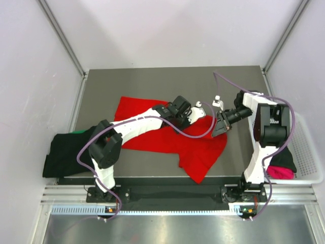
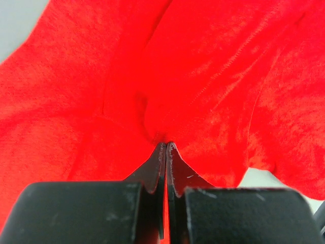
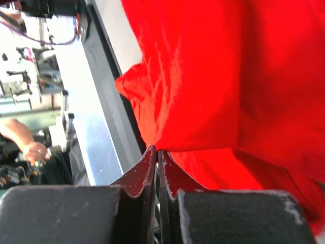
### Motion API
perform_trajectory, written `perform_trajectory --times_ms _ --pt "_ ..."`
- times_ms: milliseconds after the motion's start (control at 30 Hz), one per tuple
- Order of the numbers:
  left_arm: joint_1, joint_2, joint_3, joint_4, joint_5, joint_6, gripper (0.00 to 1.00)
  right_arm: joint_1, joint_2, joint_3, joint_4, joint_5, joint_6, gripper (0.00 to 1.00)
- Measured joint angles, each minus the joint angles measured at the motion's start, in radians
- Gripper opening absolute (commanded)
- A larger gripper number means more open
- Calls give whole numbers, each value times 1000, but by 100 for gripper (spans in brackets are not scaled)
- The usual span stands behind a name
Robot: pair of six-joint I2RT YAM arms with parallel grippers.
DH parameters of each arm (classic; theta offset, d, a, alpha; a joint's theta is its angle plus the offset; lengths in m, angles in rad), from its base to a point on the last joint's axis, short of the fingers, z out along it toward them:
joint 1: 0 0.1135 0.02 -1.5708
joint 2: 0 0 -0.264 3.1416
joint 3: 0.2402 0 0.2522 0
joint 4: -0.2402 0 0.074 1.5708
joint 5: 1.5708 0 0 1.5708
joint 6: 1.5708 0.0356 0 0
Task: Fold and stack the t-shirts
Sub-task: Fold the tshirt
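A bright red t-shirt (image 1: 162,134) lies spread and rumpled across the middle of the dark table (image 1: 152,84). My left gripper (image 1: 197,114) is over the middle of the shirt. In the left wrist view it (image 2: 166,145) is shut on a gathered fold of red cloth (image 2: 203,76). My right gripper (image 1: 222,125) is just to the right of it, at the shirt's right edge. Its wrist view shows it (image 3: 157,148) shut on the red cloth (image 3: 228,76), which hangs from the tips.
A black t-shirt (image 1: 66,152) with green cloth (image 1: 77,131) peeking out lies at the table's left edge. A white mesh basket (image 1: 307,152) at the right holds a magenta-pink shirt (image 1: 280,172) and black cloth (image 1: 287,158). Purple cables loop over both arms.
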Motion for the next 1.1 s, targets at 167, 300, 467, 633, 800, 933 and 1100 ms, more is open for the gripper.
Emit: perform_trajectory --times_ms 167,300,467,633,800,933,1100 --pt "0 -3 -14 -9 -3 6 0 71 -19 -13 -2 15 -10 1" --pt "0 -13 -28 -11 -9 12 0 130 -26 -13 -2 20 -9 4" --pt "0 -35 -44 -11 -27 13 15 212 -27 -13 -2 37 -6 27" --pt "14 -86 -63 -8 -62 -6 41 224 -49 -3 -4 51 16 34" --pt "119 -133 -42 6 -74 -18 47 124 -80 143 -9 58 61 35" --pt "277 -130 -24 53 -71 -36 54 -38 -49 261 -3 42 112 34" --pt "492 -11 128 38 -13 -77 54 -156 75 325 8 86 174 35"
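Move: Both hands still pinch raised cloth of the red t-shirt. The right hand's laying spot on the shirt is about 5 cm to its left, 4 cm back and 8 cm below; the lower sleeve's tip is about 21 cm back and 8 cm left of this hand. The left hand's laying spot is nearly straight below, about 8 cm down and 1 cm left; the shirt's far left corner lies some 15 cm ahead and 27 cm left of that hand. Right draws its pinched cloth 6 cm left and back, then both release and sweep forward-outward about 20 cm. ##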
